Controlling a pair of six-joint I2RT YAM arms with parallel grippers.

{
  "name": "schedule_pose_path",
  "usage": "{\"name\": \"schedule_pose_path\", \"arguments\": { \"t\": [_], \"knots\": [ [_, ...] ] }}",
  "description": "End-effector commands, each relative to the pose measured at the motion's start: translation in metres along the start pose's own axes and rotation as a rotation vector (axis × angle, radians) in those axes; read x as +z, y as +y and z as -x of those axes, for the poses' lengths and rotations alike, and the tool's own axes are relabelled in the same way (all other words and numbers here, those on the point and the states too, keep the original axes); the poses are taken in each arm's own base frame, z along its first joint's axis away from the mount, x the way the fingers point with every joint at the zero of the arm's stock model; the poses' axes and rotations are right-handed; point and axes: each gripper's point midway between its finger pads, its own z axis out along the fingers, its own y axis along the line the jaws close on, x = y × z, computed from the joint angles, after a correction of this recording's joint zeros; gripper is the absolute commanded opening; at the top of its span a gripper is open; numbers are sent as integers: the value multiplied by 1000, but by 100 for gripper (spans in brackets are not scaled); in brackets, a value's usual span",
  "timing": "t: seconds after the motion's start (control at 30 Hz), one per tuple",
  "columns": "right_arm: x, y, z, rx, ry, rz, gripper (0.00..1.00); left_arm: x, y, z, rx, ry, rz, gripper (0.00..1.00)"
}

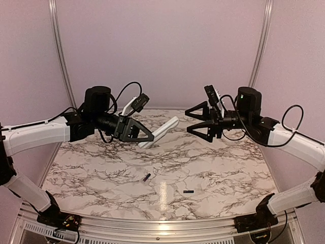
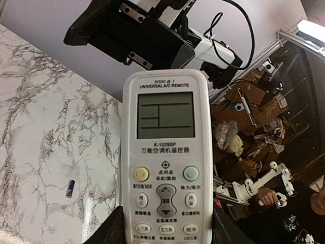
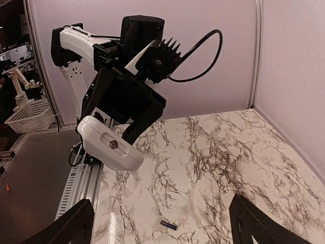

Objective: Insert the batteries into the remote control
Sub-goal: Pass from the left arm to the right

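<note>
My left gripper (image 1: pixel 147 135) is shut on the white remote control (image 1: pixel 161 130) and holds it tilted in the air above the table's far middle. In the left wrist view the remote control (image 2: pixel 167 152) fills the centre with its display and buttons facing the camera, and the jaws press on both of its long sides. Two batteries lie apart on the marble: one battery (image 1: pixel 147 177) near the middle, the other battery (image 1: pixel 188 191) closer to the front. My right gripper (image 1: pixel 196 120) hangs open and empty, facing the remote's free end (image 3: pixel 109 144). One battery (image 3: pixel 169 224) shows far below its fingers.
The marble table (image 1: pixel 223 173) has pink walls behind and on both sides, with metal posts (image 1: pixel 59 51) in the back corners. An aluminium rail (image 1: pixel 152 229) runs along the near edge by the arm bases.
</note>
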Motion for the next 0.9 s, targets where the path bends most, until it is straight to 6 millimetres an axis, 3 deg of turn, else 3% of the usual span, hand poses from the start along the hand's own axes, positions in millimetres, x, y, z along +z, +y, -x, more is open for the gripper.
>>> {"name": "schedule_pose_path", "arguments": {
  "t": [0.0,0.27,0.47,0.63,0.87],
  "knots": [
    [9,44,27,-94,-12,148,90,1,-55,-8,48,39,-200,46],
    [34,104,48,-149,-33,354,83,21,-100,-19,96,82,-326,45],
    [45,134,51,-188,-25,440,70,26,-110,-22,96,87,-374,45],
    [43,144,60,-203,-48,480,51,25,-113,-21,103,77,-387,45],
    [37,151,70,-208,-76,507,34,27,-110,-20,93,68,-389,45]
  ]
}}
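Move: The left hand keeps hold of the remote near its lower end; the remote's middle lies about 5 cm to its right and 3 cm ahead, and the open right gripper waits some 19 cm right and 8 cm ahead, about level. From the right hand the remote's middle is roughly 14 cm left and 5 cm back, at its height. On the table 30 cm below lie the left battery, 19 cm left and 3 cm back, and the right battery, 10 cm straight back. The right hand sweeps back about 13 cm while also going left and rising some 6 cm each, turning nearly 30 degrees counter-clockwise, and its wide-open fingers come around the remote's screen end, one over the face and the other behind, closing more than halfway and still narrowing. The left hand keeps its grip and carries the remote back about 9 cm and up 5 cm, turning nearly 20 degrees clockwise, then all but stops as the right fingers close. ##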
